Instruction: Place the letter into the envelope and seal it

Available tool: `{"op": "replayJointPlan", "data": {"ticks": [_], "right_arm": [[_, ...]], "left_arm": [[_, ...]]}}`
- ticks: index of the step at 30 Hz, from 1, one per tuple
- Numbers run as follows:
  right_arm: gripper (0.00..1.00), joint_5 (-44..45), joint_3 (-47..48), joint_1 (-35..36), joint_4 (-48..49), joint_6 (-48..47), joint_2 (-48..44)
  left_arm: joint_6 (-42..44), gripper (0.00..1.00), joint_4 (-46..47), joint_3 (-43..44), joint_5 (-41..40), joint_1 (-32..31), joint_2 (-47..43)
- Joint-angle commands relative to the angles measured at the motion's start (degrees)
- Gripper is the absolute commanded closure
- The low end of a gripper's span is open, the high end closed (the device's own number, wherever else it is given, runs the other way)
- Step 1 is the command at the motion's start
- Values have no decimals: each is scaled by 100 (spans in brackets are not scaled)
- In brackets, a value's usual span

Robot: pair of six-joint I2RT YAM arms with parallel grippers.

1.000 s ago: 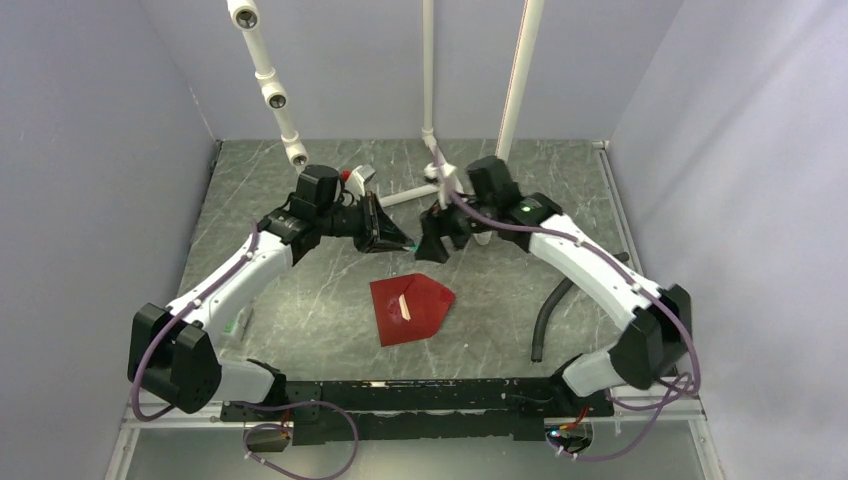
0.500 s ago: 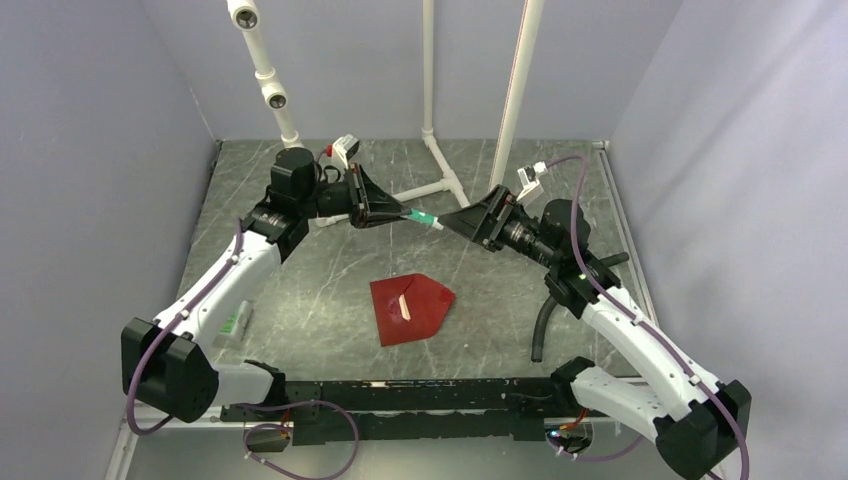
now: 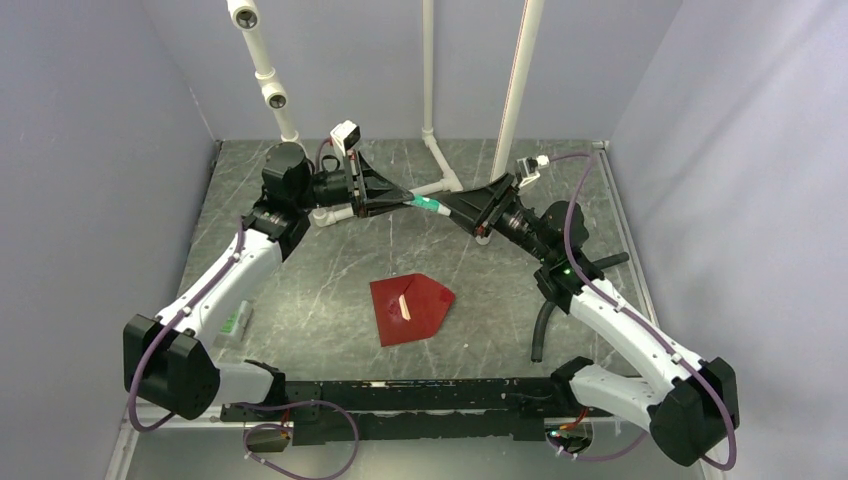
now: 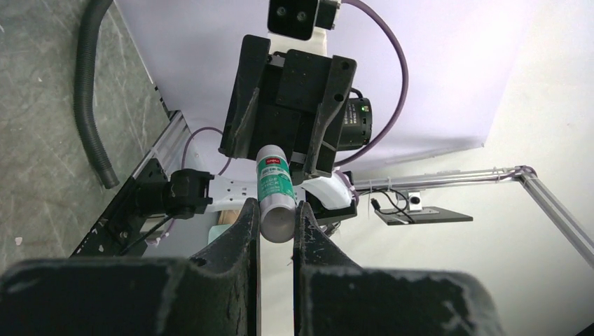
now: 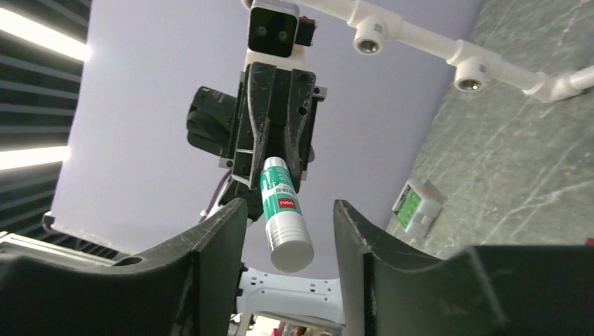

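The dark red envelope (image 3: pixel 411 308) lies flat on the table's middle, its pointed flap to the right. A thin pale peach strip (image 3: pixel 405 306) shows on it, apparently the letter's edge; the rest of the letter is hidden. Both grippers hang in the air well behind the envelope, tips facing each other. My left gripper (image 3: pixel 404 200) (image 4: pixel 277 210) is shut on the base of a green-and-white glue stick (image 3: pixel 426 206) (image 4: pixel 274 187). My right gripper (image 3: pixel 446 208) (image 5: pixel 288 204) is open, its fingers on either side of the stick's white cap end (image 5: pixel 288 241), with a gap on each side.
A green-and-white packet (image 3: pixel 236 322) (image 5: pixel 417 206) lies by the left arm. A black ribbed hose (image 3: pixel 545 318) (image 4: pixel 85 98) lies at the right. White pipe posts (image 3: pixel 430 150) stand at the back. Purple walls close in both sides.
Both grippers have turned to face each other and risen towards the back. The right arm has swung round, and its jaws now straddle the glue stick's free end and have narrowed.
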Motion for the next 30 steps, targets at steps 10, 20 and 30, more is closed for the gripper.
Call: {"op": "replayJointPlan", "data": {"ticks": [10, 20, 30], "right_arm": [[50, -470, 138, 25, 1207, 462, 61], [71, -683, 474, 77, 705, 223, 114], [95, -751, 624, 96, 619, 233, 352]], "left_arm": [[-40, 97, 296, 181, -171, 18, -183], [-105, 98, 388, 143, -224, 18, -166], [-46, 42, 383, 197, 54, 3, -112]]}}
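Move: The left gripper already holds the glue stick by one end, its middle roughly 4 cm to the right and about 1 cm back, level with the hand. From the right gripper, whose open fingers straddle the stick's other end, that middle lies some 3 cm to the left and 1 cm ahead, about level. The red envelope lies on the table about 36 cm below both grippers and 5 cm back, straight below the left one sideways and 6 cm left of the right one. Ease the right gripper up about 2 cm and slightly back and left, farther over the glue stick's free end, and close its fingers to pinch that end. Meanwhile keep the left gripper's hold almost in place, letting it rise only 1 cm; once the right fingers grip, spread the left fingers to let go. ##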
